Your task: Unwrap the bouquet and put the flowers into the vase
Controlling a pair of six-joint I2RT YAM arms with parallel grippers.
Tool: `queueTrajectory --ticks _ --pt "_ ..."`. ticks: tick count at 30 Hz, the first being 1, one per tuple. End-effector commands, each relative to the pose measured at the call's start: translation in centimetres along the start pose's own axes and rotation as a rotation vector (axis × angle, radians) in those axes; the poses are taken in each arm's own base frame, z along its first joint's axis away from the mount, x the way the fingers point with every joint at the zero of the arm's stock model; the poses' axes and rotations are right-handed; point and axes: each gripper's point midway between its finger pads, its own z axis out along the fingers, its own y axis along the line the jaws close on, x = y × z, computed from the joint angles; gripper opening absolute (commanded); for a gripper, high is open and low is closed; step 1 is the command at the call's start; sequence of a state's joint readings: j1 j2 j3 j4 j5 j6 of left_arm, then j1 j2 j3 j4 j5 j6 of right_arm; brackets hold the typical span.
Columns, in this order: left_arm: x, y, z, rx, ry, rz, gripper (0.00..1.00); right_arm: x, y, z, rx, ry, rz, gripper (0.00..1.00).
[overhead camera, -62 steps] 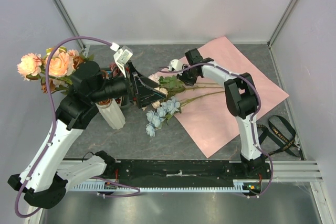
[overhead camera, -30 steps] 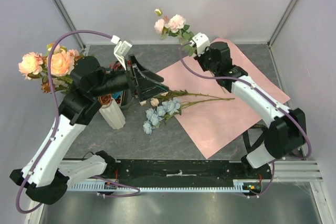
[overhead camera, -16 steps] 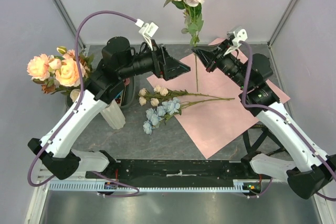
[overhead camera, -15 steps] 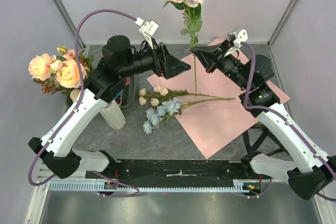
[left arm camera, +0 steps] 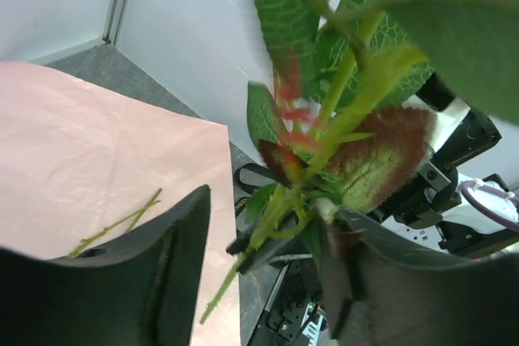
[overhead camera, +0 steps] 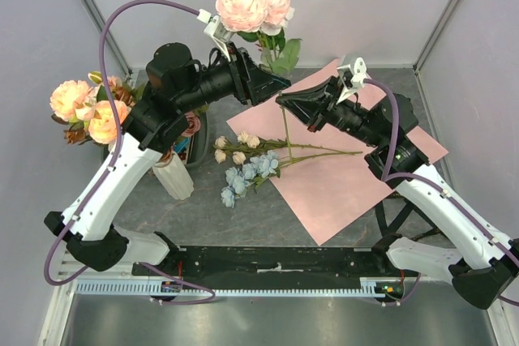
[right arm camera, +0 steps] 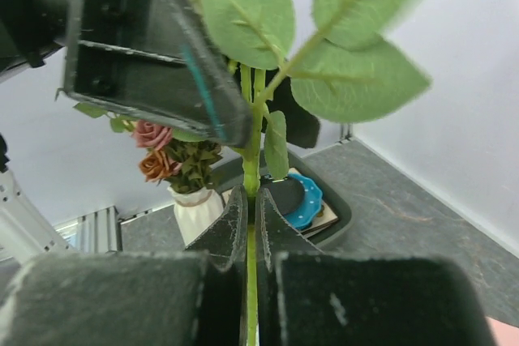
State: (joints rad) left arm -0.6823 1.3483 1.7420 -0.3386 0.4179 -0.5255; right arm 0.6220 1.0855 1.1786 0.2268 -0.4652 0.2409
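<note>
My right gripper (overhead camera: 283,104) is shut on the green stem (right arm camera: 251,160) of a pink rose spray (overhead camera: 251,6), holding it upright high above the table. My left gripper (overhead camera: 278,86) stands open around the same stem (left arm camera: 280,208) just above the right one, its fingers (left arm camera: 166,269) either side of the leaves. The white ribbed vase (overhead camera: 174,177) at the left holds peach roses (overhead camera: 81,107). The bouquet lies unwrapped: pink paper (overhead camera: 349,164) is flat, with cream flowers (overhead camera: 231,148) and blue flowers (overhead camera: 247,174) at its left edge.
A dark tray (overhead camera: 197,137) with a blue dotted item (right arm camera: 302,196) sits behind the vase (right arm camera: 197,207). A black ribbon (overhead camera: 430,202) lies right of the paper. Grey walls and metal posts close the cell's back and sides.
The right arm has carried the pink rose spray up. The left gripper has moved in around its stem, and its jaws have narrowed.
</note>
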Motion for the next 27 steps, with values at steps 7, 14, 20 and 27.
queueTrajectory --ticks 7,14,20,27 --pt "-2.8 -2.4 -2.8 0.031 -0.077 0.161 0.02 -1.5 3.2 -0.1 -0.079 -0.033 0.005 0.36" --pt "-2.2 -6.7 -10.6 0.095 -0.02 0.385 0.02 -1.9 -1.0 -2.7 0.22 -0.041 0.009 0.98" --pt "-1.9 -8.8 -18.0 0.021 0.006 0.433 0.02 -0.6 -5.8 -4.6 0.501 -0.001 0.011 0.98" --pt "-2.3 -5.9 -24.1 -0.285 -0.026 0.402 0.02 2.4 -6.7 -2.9 0.507 0.086 0.059 0.98"
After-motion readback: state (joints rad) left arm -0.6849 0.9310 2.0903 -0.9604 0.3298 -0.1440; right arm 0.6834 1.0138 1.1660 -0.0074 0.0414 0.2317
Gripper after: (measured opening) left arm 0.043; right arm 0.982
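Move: The pink-rose stem already runs between my left hand's open fingers, only about 1 cm off, with my right fingertips shut on it roughly 4 cm lower. The vase it must go to stands some 24 cm left and 8 cm back of my left hand, its middle about 29 cm below. On the table, 41 cm down, the blue flowers lie about 7 cm left and 4 cm back, the cream roses 12 cm left and 3 cm ahead. I shut my left fingers on the stem while my right hand still holds it, then open the right wide to hand it over. Keeping my grip, I swing the left hand quickly back and left, about 25 cm, rising some 8 cm towards the vase's side, finger ends tilting up. The empty right hand draws off some 5 cm to the right, then forward and down, turning clockwise about 25 degrees. ##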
